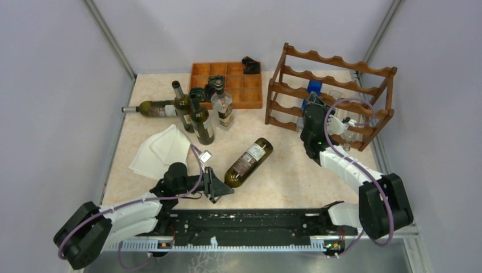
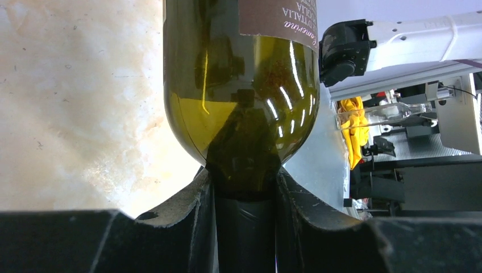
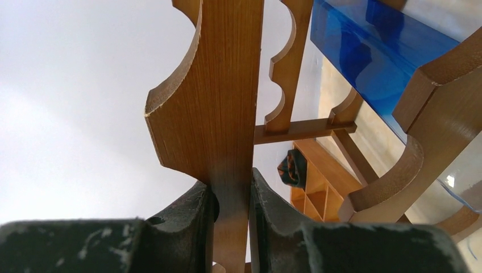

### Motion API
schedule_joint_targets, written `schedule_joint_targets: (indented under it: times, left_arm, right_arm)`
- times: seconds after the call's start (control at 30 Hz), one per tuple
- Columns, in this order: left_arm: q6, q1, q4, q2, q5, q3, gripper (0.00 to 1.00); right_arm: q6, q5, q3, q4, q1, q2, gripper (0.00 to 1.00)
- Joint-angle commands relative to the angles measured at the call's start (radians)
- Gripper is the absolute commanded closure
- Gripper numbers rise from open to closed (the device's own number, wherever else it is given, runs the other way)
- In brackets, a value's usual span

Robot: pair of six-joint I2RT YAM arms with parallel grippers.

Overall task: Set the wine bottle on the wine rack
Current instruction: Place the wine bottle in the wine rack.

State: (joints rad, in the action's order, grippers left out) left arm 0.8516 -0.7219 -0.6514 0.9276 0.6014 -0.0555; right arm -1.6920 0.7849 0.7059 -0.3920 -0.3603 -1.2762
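A dark green wine bottle (image 1: 249, 162) with a brown label is held on its side above the middle of the table, neck toward the arms. My left gripper (image 1: 220, 185) is shut on its neck; the left wrist view shows the fingers (image 2: 295, 196) clamped just below the bottle's shoulder (image 2: 241, 96). The reddish-brown wine rack (image 1: 341, 62) stands at the back right. My right gripper (image 1: 310, 107) is at the rack's left front and is shut on one scalloped wooden rail (image 3: 219, 114), with that rail pinched between the fingertips (image 3: 267, 199).
Three upright bottles (image 1: 200, 119) and one lying bottle (image 1: 153, 108) crowd the back left. An orange compartment tray (image 1: 251, 94) sits behind them. White cloths (image 1: 162, 149) lie at the left. A blue block (image 1: 314, 86) and clear glass bottles (image 1: 348, 124) occupy the rack.
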Motion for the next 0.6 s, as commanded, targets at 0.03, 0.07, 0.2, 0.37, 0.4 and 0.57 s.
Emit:
schedule_joint_targets:
  times: [0.03,0.07,0.2,0.37,0.4,0.57]
  left_arm:
    - [0.001,0.004,-0.211,0.053,0.006,-0.05,1.0]
    - [0.01,0.001,-0.233,0.071,0.002,-0.05,1.0]
    - [0.017,-0.073,-0.28,0.154,-0.069,-0.081,1.0]
    - [0.006,-0.185,-0.293,0.275,-0.248,-0.151,1.0]
    - [0.005,-0.202,-0.296,0.3,-0.284,-0.167,1.0]
    - [-0.002,-0.243,-0.293,0.426,-0.421,-0.262,1.0]
  right_arm:
    - [0.043,0.038,-0.033,-0.018,-0.036,0.147,0.96]
    - [0.043,0.04,-0.041,-0.013,-0.04,0.169,0.96]
    - [0.034,0.04,-0.075,0.013,-0.062,0.223,0.97]
    - [0.01,0.038,-0.118,0.045,-0.073,0.282,0.97]
    - [0.007,0.037,-0.126,0.056,-0.075,0.293,0.97]
    - [-0.008,0.03,-0.164,0.089,-0.084,0.35,0.96]
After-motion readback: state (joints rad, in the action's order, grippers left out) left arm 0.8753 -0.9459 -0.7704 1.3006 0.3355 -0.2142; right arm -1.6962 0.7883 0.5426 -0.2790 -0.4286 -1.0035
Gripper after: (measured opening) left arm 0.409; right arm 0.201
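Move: Some 31 cm ahead of the left hand and 39 cm to its right is the middle of the wine rack, roughly level with it; the hand already holds the wine bottle by the neck, base pointing forward-right. The blue bottle in the rack lies 29 cm ahead and 33 cm right of that hand, the standing clear bottle 27 cm straight ahead. Counted from the right hand on the front top rail, the rack's middle is about 6 cm ahead, 4 cm right and 12 cm below. Pulling the rack straight back by about 5.5 cm, the right hand keeps its pinch on the front top rail and turns only slightly counter-clockwise. The left hand, still gripping the bottle's neck, first sinks about 2 cm, then swings some 5 cm to the right towards the rack, its wrist rolling only a few degrees. ##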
